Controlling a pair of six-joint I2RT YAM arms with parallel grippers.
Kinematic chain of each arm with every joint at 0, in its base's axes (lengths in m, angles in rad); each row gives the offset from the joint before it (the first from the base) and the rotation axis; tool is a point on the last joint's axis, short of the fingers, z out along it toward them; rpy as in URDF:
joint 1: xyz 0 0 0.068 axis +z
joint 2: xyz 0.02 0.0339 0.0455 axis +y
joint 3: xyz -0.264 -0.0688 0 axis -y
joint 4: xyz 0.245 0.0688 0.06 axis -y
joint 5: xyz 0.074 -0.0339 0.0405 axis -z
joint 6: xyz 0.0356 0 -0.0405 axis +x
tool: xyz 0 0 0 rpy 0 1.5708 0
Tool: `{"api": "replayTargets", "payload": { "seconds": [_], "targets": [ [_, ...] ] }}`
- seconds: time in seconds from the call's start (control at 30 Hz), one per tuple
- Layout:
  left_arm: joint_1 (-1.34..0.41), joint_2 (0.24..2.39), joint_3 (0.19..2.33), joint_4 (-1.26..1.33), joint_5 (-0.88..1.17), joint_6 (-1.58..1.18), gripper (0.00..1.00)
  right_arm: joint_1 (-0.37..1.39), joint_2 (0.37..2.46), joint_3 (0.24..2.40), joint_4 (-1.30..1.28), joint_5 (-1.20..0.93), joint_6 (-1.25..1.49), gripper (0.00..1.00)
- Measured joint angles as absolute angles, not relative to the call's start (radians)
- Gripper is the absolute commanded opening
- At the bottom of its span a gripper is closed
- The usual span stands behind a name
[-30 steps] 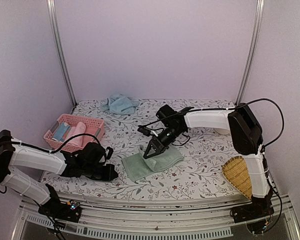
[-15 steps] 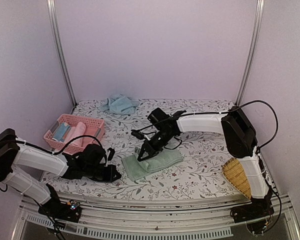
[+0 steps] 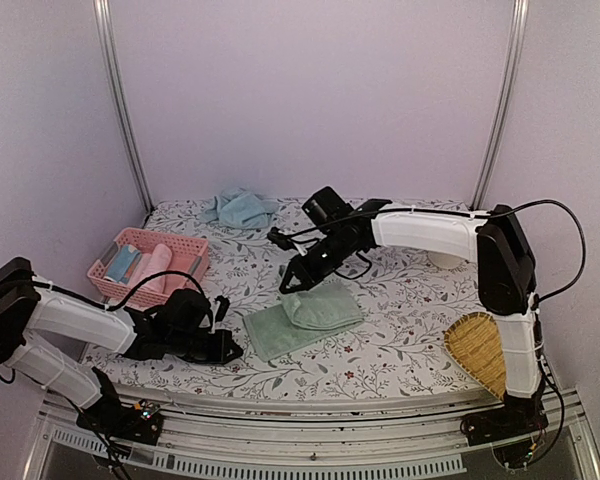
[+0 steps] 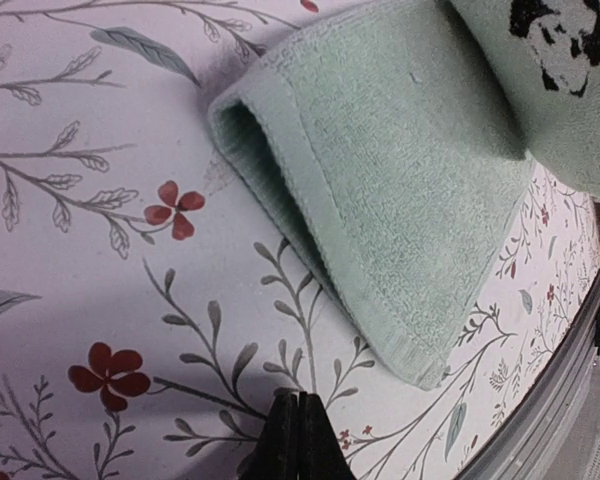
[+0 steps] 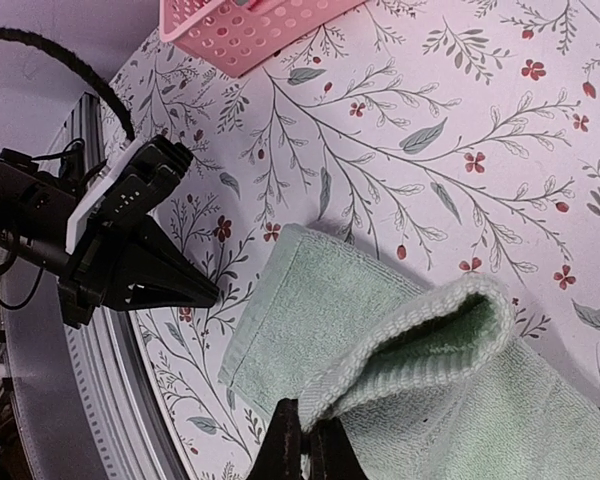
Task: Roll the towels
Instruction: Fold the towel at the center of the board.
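Note:
The pale sage green towel (image 3: 302,322) lies on the floral table near the front, its right part folded over into a thick lump. My right gripper (image 3: 291,285) hangs just over the towel's back left edge. In the right wrist view the right gripper (image 5: 308,425) is shut on the hem of the green towel (image 5: 310,300), which it holds up as an open loop. My left gripper (image 3: 230,350) is shut and empty, low on the cloth just left of the towel. The left wrist view shows the left gripper (image 4: 298,400) short of the green towel's (image 4: 400,190) corner. The light blue towel (image 3: 240,208) lies crumpled at the back.
A pink lattice basket (image 3: 130,285) with rolled items stands at the left, also in the right wrist view as the pink basket (image 5: 250,25). A woven bamboo tray (image 3: 477,350) leans at the right front. The table's metal front rail (image 3: 310,445) runs close below both arms.
My right gripper went from already holding up the green towel's edge to a higher spot farther back, pulling the folded edge up. The left arm has barely moved.

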State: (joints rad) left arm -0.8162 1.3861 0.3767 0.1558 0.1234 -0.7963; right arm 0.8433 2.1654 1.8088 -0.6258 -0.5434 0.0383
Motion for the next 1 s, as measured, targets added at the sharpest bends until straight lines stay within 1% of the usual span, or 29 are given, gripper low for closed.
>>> {"api": "replayTargets", "payload": {
  "seconds": [0.3, 0.63, 1.0],
  "targets": [
    [-0.816, 1.375, 0.364, 0.162, 0.123, -0.794, 0.0, 0.857, 2.177, 1.802, -0.625, -0.538, 0.022, 0.03],
    [-0.816, 1.349, 0.344, 0.16, 0.123, -0.798, 0.0, 0.904, 2.287, 1.81, -0.631, -0.61, 0.004, 0.03],
    [-0.816, 1.395, 0.346, 0.233, 0.131, -0.804, 0.0, 0.916, 2.376, 1.888, -0.629, -0.723, 0.036, 0.03]
  ]
}}
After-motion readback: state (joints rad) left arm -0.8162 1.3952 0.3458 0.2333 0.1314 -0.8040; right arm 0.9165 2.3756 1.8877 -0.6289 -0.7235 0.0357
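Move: The green towel's flat left end, where the held flap is being taken, has its edge middle about 7 cm left of the right gripper, 6 cm back and 11 cm below. The towel's folded right end lies some 14 cm right and 4 cm ahead; the pink basket stands roughly 28 cm left and 16 cm ahead. From the idle left gripper, that left edge's middle is about 4 cm right, 4 cm ahead and 1 cm lower. The green towel's flap, still pinched in the right gripper, is brought down over the flat left end: the right hand sinks about 7 cm while drawing back some 5 cm, and shifts nearly 4 cm left, mostly as the first drop levels off. Its wrist turns about 15 degrees, partly counter-clockwise, and the fingers keep their hold. ##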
